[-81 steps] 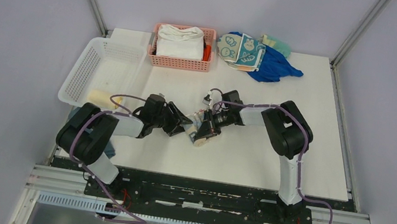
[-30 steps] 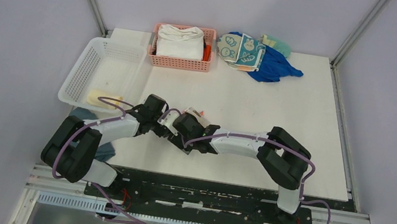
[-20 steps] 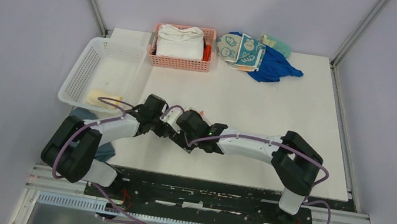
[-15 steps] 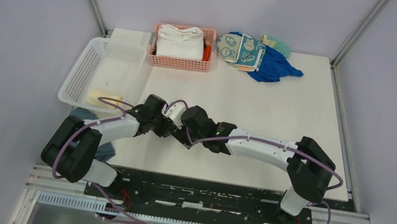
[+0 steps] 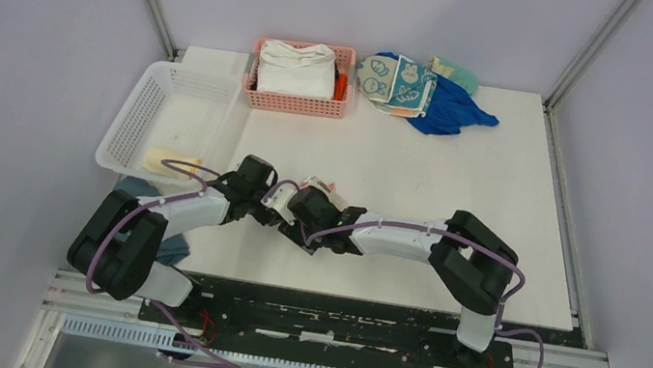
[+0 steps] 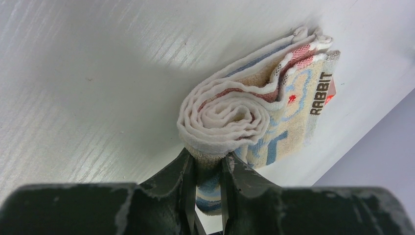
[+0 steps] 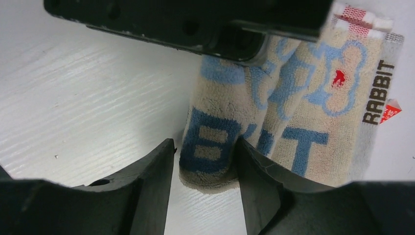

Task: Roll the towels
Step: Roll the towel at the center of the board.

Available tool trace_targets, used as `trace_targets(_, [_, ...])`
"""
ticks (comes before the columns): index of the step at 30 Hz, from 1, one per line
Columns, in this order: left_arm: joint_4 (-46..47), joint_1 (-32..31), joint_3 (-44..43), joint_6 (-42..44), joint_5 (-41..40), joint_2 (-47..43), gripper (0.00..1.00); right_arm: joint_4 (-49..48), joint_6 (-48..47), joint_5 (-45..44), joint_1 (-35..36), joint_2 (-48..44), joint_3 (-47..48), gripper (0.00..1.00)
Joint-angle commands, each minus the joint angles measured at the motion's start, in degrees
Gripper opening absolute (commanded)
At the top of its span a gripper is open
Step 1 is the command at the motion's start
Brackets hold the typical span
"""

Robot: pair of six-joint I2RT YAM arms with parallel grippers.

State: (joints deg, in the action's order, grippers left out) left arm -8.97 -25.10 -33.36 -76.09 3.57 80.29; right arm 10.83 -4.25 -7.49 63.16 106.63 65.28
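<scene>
The beige towel with black "RABBIT" lettering (image 6: 244,117) is rolled into a spiral with a loose flap, just above the white table. My left gripper (image 6: 208,164) is shut on the roll's lower edge. My right gripper (image 7: 205,156) stands open astride the roll's end (image 7: 210,147): the right finger touches the cloth and a gap shows beside the left finger. From above, both grippers meet at the front left of the table (image 5: 294,210), and only a scrap of the towel (image 5: 317,185) shows. A yellow rolled towel (image 5: 165,162) lies in the white basket. A rabbit-face towel (image 5: 395,79) lies at the back.
The white basket (image 5: 169,102) stands at the back left and a pink basket (image 5: 296,101) holding a thick white folded cloth (image 5: 296,67) beside it. A blue cloth (image 5: 451,110) lies under the rabbit-face towel. A dark cloth (image 5: 177,245) hangs by the left arm's base.
Both grippers and the towel have moved left since the earliest frame. Over the last second the right arm stretched out to the right and drew back, and its jaws narrowed a little.
</scene>
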Motion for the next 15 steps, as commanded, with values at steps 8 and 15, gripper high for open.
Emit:
trace_targets(8, [1.1, -0.2, 1.9, -2.8, 1.7, 0.0, 0.15, 4.4, -0.3, -2.1, 0.2, 9.6, 2.1, 0.58])
trace_targets(15, [3.1, 1.1, 3.1, -2.1, 2.9, -2.1, 0.28, 7.2, 0.4, -4.5, -0.4, 11.7, 2.3, 0.2])
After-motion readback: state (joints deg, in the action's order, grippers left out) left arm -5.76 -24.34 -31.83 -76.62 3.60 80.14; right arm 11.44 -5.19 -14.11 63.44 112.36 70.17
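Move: The towel's roll lies almost at the right fingers, which stand open about its near right end; its middle is some 2 cm ahead, 3 cm left and 1 cm lower. The towel's flat tail is about 8 cm ahead and 2 cm right of the right hand. The left fingers still pinch the roll's other end, its middle being about 2 cm back and 3 cm right of the left hand. The right hand slides forward about 2 cm, sinking 1 cm along the roll, and closes its fingers around it. ##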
